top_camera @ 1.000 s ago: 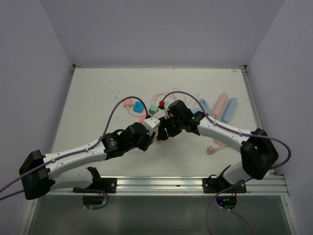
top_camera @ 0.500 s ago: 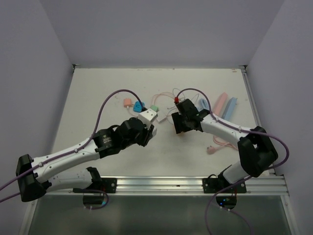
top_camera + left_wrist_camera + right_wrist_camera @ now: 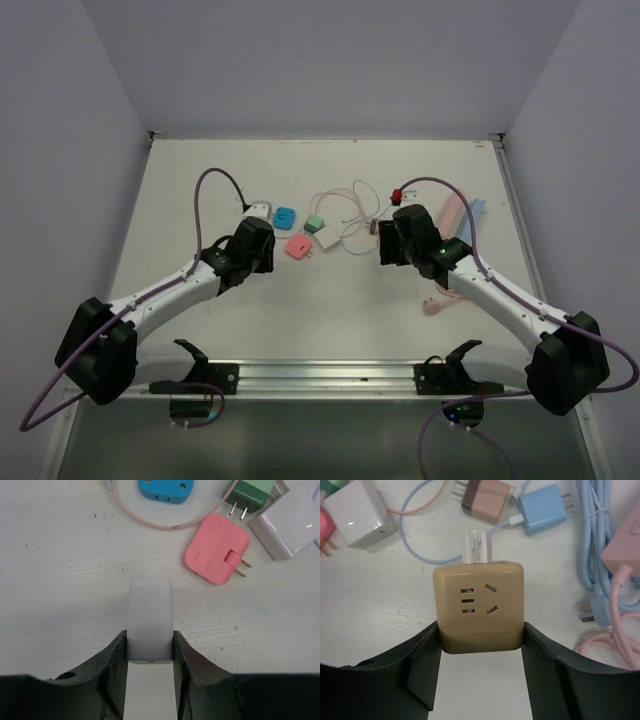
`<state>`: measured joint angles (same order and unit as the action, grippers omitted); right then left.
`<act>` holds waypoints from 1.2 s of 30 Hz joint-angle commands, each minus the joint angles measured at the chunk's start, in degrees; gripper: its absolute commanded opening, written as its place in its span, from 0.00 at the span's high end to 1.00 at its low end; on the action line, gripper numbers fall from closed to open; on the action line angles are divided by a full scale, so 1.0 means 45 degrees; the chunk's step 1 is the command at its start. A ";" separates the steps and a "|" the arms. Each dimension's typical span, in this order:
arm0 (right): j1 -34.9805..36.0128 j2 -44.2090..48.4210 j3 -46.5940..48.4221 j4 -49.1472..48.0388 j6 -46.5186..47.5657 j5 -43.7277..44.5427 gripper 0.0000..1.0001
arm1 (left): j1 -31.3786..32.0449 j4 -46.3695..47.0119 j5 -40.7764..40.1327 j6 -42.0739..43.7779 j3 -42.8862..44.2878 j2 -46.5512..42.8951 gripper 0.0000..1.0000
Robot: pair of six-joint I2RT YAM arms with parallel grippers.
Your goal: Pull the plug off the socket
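The white plug (image 3: 150, 615) is a smooth rectangular block, and my left gripper (image 3: 149, 636) is shut on its near end just above the table. In the top view it is hidden under the left gripper. The socket (image 3: 479, 600) is a tan cube with slots on its top face and white prongs at its far end. My right gripper (image 3: 481, 626) is shut on its near sides. Plug and socket are apart, about a third of the table width between them. In the top view the right gripper (image 3: 378, 232) sits right of centre.
Between the arms lie a pink adapter (image 3: 216, 555), a blue adapter (image 3: 164, 489), a green adapter (image 3: 254, 492) and a white charger (image 3: 290, 525). Beyond the socket are a brown adapter (image 3: 485, 499), a blue charger (image 3: 542, 507), a pink power strip (image 3: 625, 545) and coiled cables (image 3: 600, 540).
The two grippers, close together at mid-table a second ago, have drawn apart. The left went left with the white plug, the right went right with the tan socket.
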<state>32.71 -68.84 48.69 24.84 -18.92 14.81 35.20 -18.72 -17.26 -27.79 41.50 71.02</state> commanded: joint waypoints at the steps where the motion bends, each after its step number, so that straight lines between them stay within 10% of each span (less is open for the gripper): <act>1: -0.0607 0.0414 -0.0835 -0.0344 -0.0932 0.0987 1.00 | -0.0710 0.2048 -0.0190 -0.0738 0.0270 0.0582 1.00; 21: -0.4318 0.0591 -0.2987 -0.0852 -0.3100 0.0362 1.00 | -0.2060 0.3945 0.0475 -0.1070 0.2107 0.4723 0.87; 31: -0.4456 0.1331 -0.2812 -0.1009 -0.2574 -0.0731 0.29 | -0.2236 0.4706 0.0767 -0.1753 0.1268 0.4705 0.64; 36: -0.4456 0.1996 -0.2364 -0.0697 -0.2340 -0.1278 0.14 | -0.2353 0.4804 0.0944 -0.2279 0.0565 0.4472 0.56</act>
<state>13.04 -61.80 35.14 22.94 -30.35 11.20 25.41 0.75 -13.47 -35.14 46.11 92.03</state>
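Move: Held in the right fingers, the tan socket goes to clear table about 11 cm to the hand's right, 2 cm back and 8 cm below. The pink cord plug lies some 12 cm back and 10 cm right, the brown charger 13 cm straight ahead. The left hand's white plug goes to bare table roughly 9 cm straight ahead and 3 cm lower, with the pink adapter 7 cm ahead and 8 cm right, and the blue adapter 17 cm ahead and 4 cm right. Swinging right about 11 cm while sinking 7 to 8 cm, the right hand carries the tan socket to the table beside the pink cord, turns nearly 30 degrees clockwise, opens its fingers and lifts off some 2 cm. The left hand takes the white plug forward about 9 cm and down past the pink adapter, turns slightly counter-clockwise, then eases its grip and dips another centimetre. ##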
